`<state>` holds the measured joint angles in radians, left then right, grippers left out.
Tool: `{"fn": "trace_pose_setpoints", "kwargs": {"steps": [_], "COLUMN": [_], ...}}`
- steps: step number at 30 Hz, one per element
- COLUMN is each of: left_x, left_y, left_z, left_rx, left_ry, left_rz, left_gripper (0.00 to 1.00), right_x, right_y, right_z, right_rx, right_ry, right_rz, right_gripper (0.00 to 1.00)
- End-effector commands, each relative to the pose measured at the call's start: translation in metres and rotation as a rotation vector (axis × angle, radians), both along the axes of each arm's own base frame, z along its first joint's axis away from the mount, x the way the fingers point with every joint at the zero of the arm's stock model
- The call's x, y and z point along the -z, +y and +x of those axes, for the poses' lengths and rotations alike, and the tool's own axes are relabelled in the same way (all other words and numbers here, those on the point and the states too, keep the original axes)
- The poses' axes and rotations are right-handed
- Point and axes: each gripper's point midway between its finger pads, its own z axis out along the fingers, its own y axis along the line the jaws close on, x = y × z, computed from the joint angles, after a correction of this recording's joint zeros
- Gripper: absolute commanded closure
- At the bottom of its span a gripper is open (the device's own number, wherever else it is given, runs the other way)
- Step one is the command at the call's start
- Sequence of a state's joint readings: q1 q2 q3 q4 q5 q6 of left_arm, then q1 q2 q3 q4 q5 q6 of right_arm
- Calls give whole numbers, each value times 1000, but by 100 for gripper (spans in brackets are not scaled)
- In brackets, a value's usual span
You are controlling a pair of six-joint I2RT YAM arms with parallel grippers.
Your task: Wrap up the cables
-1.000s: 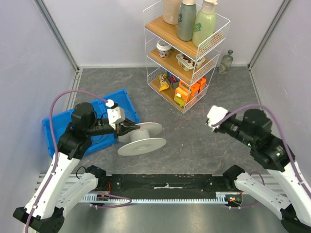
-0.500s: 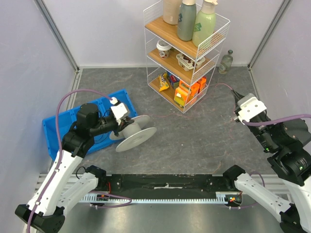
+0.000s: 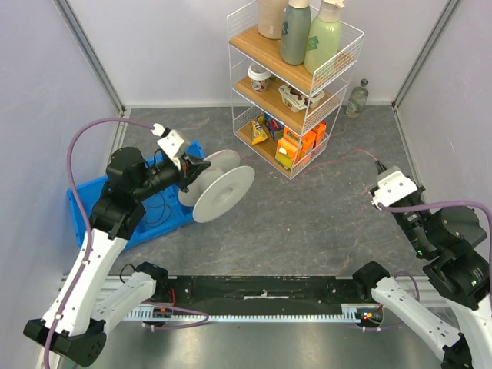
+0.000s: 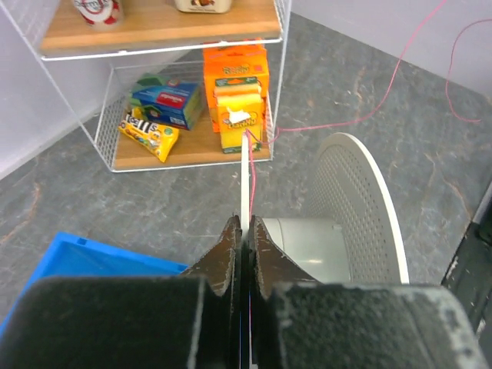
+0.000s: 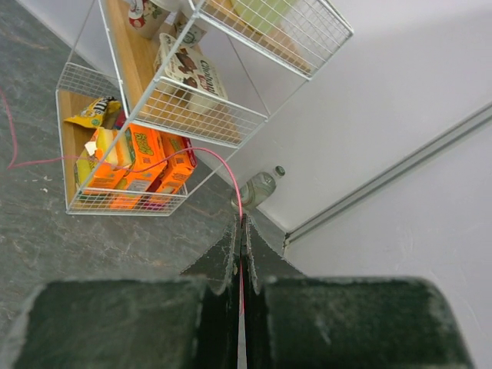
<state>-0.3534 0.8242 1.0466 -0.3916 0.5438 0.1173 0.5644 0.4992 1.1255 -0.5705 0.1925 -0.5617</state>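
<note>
A white spool (image 3: 221, 187) is held off the floor, tilted on edge. My left gripper (image 3: 198, 166) is shut on its near flange; in the left wrist view the jaws (image 4: 244, 224) pinch the thin flange edge (image 4: 245, 173), with the hub (image 4: 307, 246) and the perforated far flange (image 4: 361, 207) to the right. A thin red cable (image 3: 338, 156) runs from the spool past the rack's foot to my right gripper (image 3: 379, 165), which is shut on it. In the right wrist view the cable (image 5: 223, 165) enters the shut jaws (image 5: 241, 224).
A wire rack (image 3: 296, 84) with bottles, cups and snack boxes stands at the back centre. A blue bin (image 3: 115, 211) lies on the left under my left arm. A glass bottle (image 3: 356, 98) stands in the back right corner, near the right wall.
My left gripper lifted the spool up and back and turned it a little. My right gripper swung far right with the cable, drawing it out, then held.
</note>
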Motion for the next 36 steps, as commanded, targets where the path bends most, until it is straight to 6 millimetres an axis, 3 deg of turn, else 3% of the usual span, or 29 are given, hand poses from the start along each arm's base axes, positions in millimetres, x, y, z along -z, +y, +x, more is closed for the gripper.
{"fn": "trace_pose_setpoints", "kwargs": {"steps": [1, 4, 6, 9, 12, 17, 21, 26, 36], "left_x": [-48, -44, -44, -61, -71, -106, -135, -138, -101], "left_y": [13, 28, 26, 13, 5, 0, 12, 31, 74], "left_z": [26, 40, 40, 22, 16, 6, 23, 55, 113], "left_rx": [-145, -233, -214, -101, -67, -22, -155, -372, -803], "left_ry": [-131, -191, -185, -171, -93, -48, 44, 233, 354], "left_rz": [-72, -18, -23, -125, -195, -328, -508, -754, -758], "left_gripper": [98, 98, 98, 98, 98, 98, 98, 98, 98], "right_x": [-3, -6, -3, 9, 21, 47, 69, 96, 70], "right_y": [-21, -30, -33, -37, -46, -52, -44, -11, 39], "right_z": [-5, -7, -7, -4, -2, -6, -11, -23, -48], "right_rx": [90, 128, 145, 171, 227, 247, 182, -29, -342], "right_ry": [-17, -31, -29, -8, 10, 60, 98, 163, 150], "right_rz": [8, 1, -8, -32, -38, -77, -113, -151, -105], "right_gripper": [100, 100, 100, 100, 100, 100, 100, 100, 100]}}
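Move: The left gripper still pinches one rim of the white spool, whose barrel lies about 7 cm to its right, roughly level with it fore and aft and some 2 cm lower. The blue bin is 15 cm ahead, 20 cm left and 28 cm below; the orange boxes are 35 cm ahead, 30 cm right and 25 cm below. From the right gripper, holding the pink cable, the spool is roughly 44 cm left, 2 cm ahead and 8 cm lower. Keep both grips shut and bring the left gripper forward a little, ease it back, then lift it about 10 cm and sweep it forward and slightly left, letting it sink a touch last; roll its right side up some 35 degrees while swinging counter-clockwise and tipping down. Meanwhile draw the right gripper with the cable rightward, then down and finally back left, away from the spool. ##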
